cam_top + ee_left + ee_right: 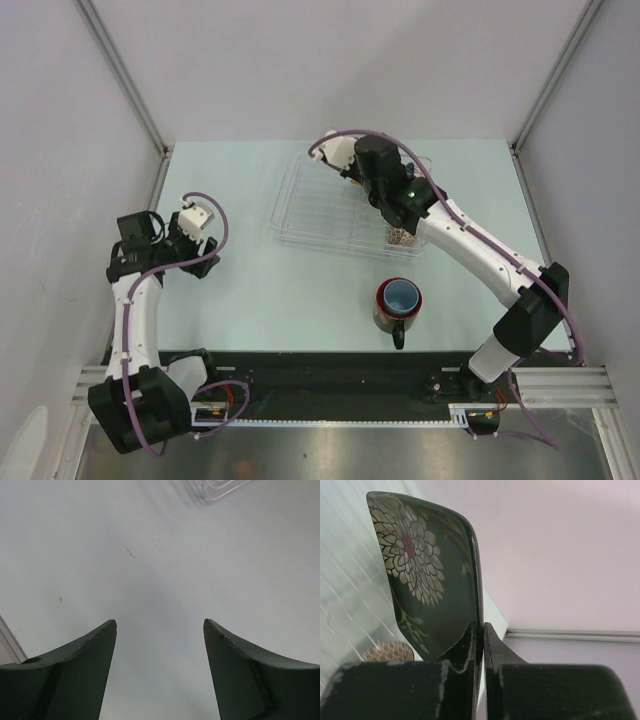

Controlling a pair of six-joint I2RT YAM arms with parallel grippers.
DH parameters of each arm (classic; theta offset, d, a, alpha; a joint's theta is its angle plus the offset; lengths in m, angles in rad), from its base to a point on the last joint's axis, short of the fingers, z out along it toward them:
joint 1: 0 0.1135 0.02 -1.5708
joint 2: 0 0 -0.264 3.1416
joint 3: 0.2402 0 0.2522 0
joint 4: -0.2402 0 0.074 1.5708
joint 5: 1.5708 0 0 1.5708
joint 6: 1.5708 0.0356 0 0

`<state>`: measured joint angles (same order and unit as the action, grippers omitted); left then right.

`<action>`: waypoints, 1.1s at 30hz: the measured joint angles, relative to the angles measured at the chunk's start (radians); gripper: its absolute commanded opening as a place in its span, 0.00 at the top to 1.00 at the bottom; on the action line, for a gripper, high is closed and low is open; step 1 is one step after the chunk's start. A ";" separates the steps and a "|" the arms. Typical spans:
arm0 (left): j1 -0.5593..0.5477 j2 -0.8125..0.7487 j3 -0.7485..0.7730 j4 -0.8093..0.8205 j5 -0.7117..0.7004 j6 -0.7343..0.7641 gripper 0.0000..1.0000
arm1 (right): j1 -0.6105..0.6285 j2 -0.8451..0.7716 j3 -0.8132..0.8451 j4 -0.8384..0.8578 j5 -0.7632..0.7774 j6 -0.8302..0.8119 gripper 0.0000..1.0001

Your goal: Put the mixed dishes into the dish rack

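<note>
My right gripper [481,625] is shut on the edge of the black square floral plate [425,580], which stands upright in the right wrist view. In the top view this gripper [352,172] hangs over the back of the clear dish rack [310,210]. A speckled beige bowl [403,236] lies at the rack's near right corner, partly under the arm, and shows below the plate [387,651]. The dark red-lined mug [398,305] stands on the table with the light blue cup [400,296] inside it. My left gripper [195,228] is open over bare table [160,630].
The rack's ribbed floor [340,580] runs along the left of the right wrist view. A corner of the rack [220,487] shows at the top of the left wrist view. Frame posts and white walls enclose the table [250,290].
</note>
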<state>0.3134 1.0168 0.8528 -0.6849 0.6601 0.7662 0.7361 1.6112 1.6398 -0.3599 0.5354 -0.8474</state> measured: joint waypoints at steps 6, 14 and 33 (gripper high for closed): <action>0.000 0.026 -0.002 0.017 -0.003 -0.007 0.24 | 0.002 -0.041 -0.152 -0.005 -0.006 -0.128 1.00; 0.000 0.029 -0.006 0.026 -0.003 -0.008 0.24 | 0.002 -0.119 -0.188 0.000 -0.054 -0.205 1.00; 0.000 0.029 -0.015 0.040 -0.005 -0.010 0.25 | 0.027 -0.134 -0.301 0.040 -0.118 -0.228 1.00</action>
<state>0.3138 1.0454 0.8379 -0.6449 0.6548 0.7559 0.7631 1.4769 1.3392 -0.3195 0.4175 -1.0752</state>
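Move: Nearly below the right hand, which already grips the dark flowered plate, is the dish rack: its middle lies about 5 cm ahead, 11 cm left and 30 cm down. The yellow plate stands in it some 9 cm ahead and 5 cm left of this hand, the blue bowl 13 cm ahead and 6 cm right, the dotted bowl 3 cm back and 4 cm right. From the left hand the rack is roughly 20 cm ahead, 40 cm right and 12 cm down. Lowering the pinched flowered plate towards the rack, the right hand sinks about 4 cm, comes back up a couple, then sinks again to end some 6 cm lower, easing back about 3 cm throughout. The wrist rolls its left side down some 15 degrees and swings a little counter-clockwise while the fingers keep their hold. ##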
